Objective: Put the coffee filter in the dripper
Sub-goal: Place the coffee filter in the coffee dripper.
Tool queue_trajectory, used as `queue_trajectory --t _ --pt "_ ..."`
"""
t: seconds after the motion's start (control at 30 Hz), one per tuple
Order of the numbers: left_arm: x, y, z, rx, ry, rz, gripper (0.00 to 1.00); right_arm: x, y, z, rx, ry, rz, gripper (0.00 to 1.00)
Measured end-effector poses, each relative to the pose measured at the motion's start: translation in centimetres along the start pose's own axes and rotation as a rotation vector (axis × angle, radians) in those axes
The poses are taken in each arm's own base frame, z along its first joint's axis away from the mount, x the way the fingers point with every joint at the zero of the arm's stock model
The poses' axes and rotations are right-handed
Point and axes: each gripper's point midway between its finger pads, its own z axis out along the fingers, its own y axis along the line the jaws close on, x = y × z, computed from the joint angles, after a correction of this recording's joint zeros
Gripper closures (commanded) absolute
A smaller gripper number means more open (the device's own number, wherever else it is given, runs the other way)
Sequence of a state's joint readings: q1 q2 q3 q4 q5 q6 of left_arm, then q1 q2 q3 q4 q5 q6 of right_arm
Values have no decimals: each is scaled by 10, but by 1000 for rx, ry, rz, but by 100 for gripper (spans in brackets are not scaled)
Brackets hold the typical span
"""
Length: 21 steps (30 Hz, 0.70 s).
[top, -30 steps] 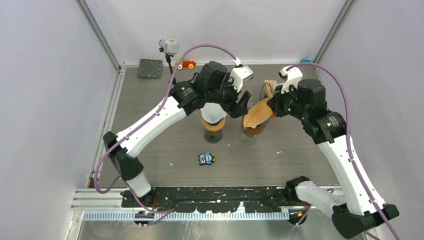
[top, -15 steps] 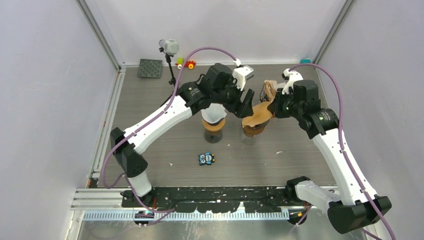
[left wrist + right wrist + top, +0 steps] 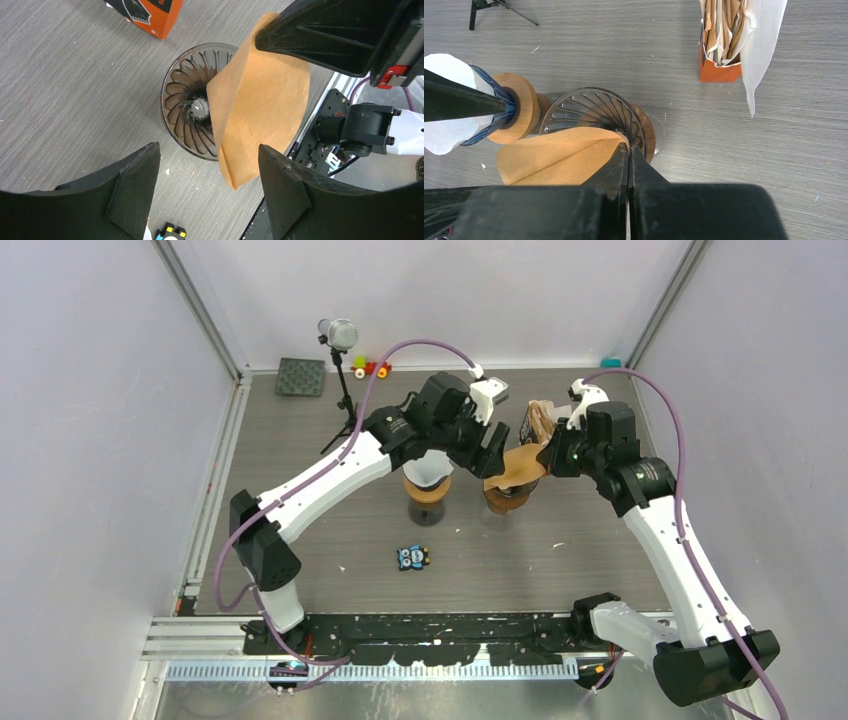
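Note:
A brown paper coffee filter [image 3: 516, 468] [image 3: 265, 100] [image 3: 556, 157] hangs tilted above the smoked-glass ribbed dripper [image 3: 506, 499] [image 3: 186, 117] [image 3: 589, 111]. It covers the dripper's near side. My right gripper [image 3: 541, 454] [image 3: 628, 146] is shut on the filter's edge, pinching it at the fingertips. My left gripper [image 3: 491, 449] [image 3: 207, 150] hovers open just left of the filter. Its fingers straddle the filter's lower corner without touching it.
A second dripper with a white filter and wooden collar [image 3: 427, 478] [image 3: 504, 114] stands just left. An orange box of filters [image 3: 536, 420] [image 3: 720, 62] stands behind. An owl toy [image 3: 412, 558], a microphone stand [image 3: 340, 338], a dark pad [image 3: 301, 377] and a toy train [image 3: 372, 368] lie around.
The left gripper has moved down beside the filter. The right gripper has lowered the filter over the dripper, still pinched.

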State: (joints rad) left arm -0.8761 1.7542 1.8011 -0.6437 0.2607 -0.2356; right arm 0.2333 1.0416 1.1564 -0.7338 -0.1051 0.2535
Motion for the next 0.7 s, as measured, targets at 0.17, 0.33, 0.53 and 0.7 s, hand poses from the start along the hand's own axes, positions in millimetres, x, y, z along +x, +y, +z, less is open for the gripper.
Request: queue_trajectory --t 0.17,0.33,0.53,0.7 --pt "7 5 9 -8 23 -3 41 3 -3 2 12 5 15 100" --pt "10 5 13 -4 36 -2 53 5 -6 4 22 9 22 100" --pt "13 3 16 13 47 -5 71 5 -7 5 25 10 27 99" --pt "15 2 20 30 61 6 90 6 -5 5 18 12 26 94"
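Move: The brown coffee filter, held at one end by the right hand, has its middle about 6 cm to the left hand's right, level fore and aft and some 2 cm lower. From the right hand the filter's middle lies about 6 cm left and 1 cm down; the ribbed dripper stands roughly 6 cm left, 2 cm ahead and 9 cm below, and the filter box about 14 cm straight ahead, 14 cm lower. The white-filtered dripper is some 11 cm to the left hand's left, 2 cm ahead and 7 cm down. The filter's free left edge is taken between the left fingers: the left hand sinks about 2.5 cm, easing roughly 1 cm to the right, and its wide-open fingers draw nearly shut around the edge to pinch it. The right hand keeps the other end pinched and settles about 1 cm lower. ##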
